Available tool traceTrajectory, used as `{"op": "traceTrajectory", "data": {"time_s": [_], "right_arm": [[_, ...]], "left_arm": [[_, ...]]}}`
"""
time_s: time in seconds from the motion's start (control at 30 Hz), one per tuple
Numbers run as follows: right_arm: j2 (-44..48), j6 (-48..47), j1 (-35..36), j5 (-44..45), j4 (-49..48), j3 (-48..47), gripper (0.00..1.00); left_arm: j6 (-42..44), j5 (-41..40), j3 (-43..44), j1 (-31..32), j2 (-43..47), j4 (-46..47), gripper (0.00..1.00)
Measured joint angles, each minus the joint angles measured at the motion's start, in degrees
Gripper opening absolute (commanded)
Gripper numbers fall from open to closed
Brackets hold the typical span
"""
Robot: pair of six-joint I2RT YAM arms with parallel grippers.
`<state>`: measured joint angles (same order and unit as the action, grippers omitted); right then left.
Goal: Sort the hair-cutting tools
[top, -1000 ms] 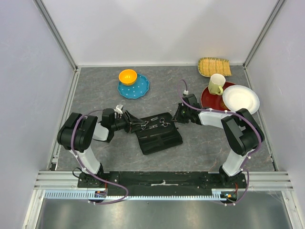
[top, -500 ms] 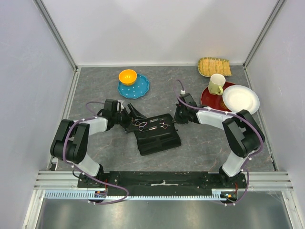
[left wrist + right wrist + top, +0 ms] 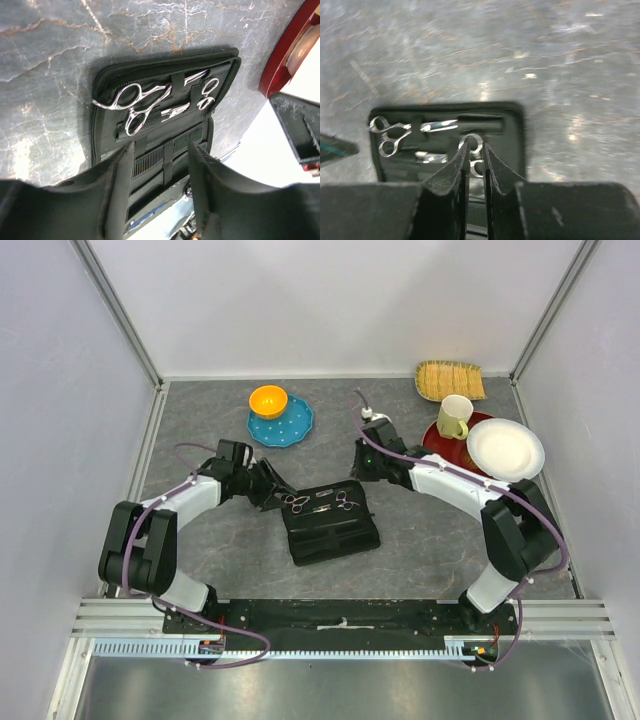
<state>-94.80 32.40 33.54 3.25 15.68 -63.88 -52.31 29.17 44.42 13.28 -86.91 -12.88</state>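
A flat black zip case (image 3: 335, 537) lies open mid-table. Two silver scissors (image 3: 297, 503) (image 3: 345, 502) sit strapped in its far half. Two black combs (image 3: 150, 162) lie strapped in its near half. In the left wrist view the bigger scissors (image 3: 132, 102) and the smaller pair (image 3: 205, 95) lie beyond my fingers. My left gripper (image 3: 280, 486) (image 3: 161, 150) is open and empty, at the case's left edge. My right gripper (image 3: 358, 468) (image 3: 476, 147) is shut and empty, above the case's far right corner, with scissor rings (image 3: 476, 141) just behind its tips.
A blue dotted plate (image 3: 290, 427) with an orange bowl (image 3: 268, 400) stands at the back left. At the back right are a red plate (image 3: 437, 447) with a mug (image 3: 455, 417), a white plate (image 3: 505, 448) and a woven tray (image 3: 450, 380).
The left arm has stretched out and its gripper has stayed at the case's left edge. The right gripper has drawn back and left, away from the case's right side.
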Motion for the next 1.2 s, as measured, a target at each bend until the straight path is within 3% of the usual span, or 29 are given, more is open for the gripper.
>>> {"op": "traceTrajectory", "data": {"time_s": [0.13,0.33,0.87,1.2], "right_arm": [[-2.47,-2.36,4.37,-3.54,-1.22,-2.58,0.08],[-10.23,-4.39,10.43,-8.52,-3.02,-7.72,0.01],[-22.14,-5.7,15.93,-12.59,-3.17,-15.41,0.0],[-24.3,-4.7,16.98,-5.29,0.7,-18.95,0.0]], "left_arm": [[2.1,-0.72,-0.28,0.07,0.31,-0.7,0.26],[4.09,-0.59,-2.75,0.37,-1.18,0.0,0.15],[6.71,-1.44,-3.67,0.74,-5.38,0.11,0.09],[7.13,-1.66,-3.19,0.74,-5.7,-0.63,0.07]]}}
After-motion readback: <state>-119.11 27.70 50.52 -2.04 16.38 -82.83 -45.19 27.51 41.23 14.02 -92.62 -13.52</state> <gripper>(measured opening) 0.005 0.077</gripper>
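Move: The left scissors' finger rings lie about 16 cm to the right hand's left, 4 cm back and 7 cm lower. From that hand, the small scissors' rings are 3 cm back and 1 cm left, and the slim metal tool about 5 cm back and 7 cm left, both some 7 cm down. For the left hand, the case's left edge is about 3 cm back, 1 cm left and 6 cm below, while the left scissors' rings sit roughly 1 cm ahead, 2 cm right and 5 cm down. The right hand sweeps some 16 cm left over the case, at first almost level and then sinking about 7 cm while drawing back, turning about 25 degrees counter-clockwise and shutting its narrow gap; its closed tips come onto the lower finger ring of the left scissors and end with a nudge of about 1 cm forward. Meanwhile the left hand shuts its open fingers as it drops about 5 cm and draws back 3 cm, setting the closed tips on the case's left edge just beside the rings, and stays there. ##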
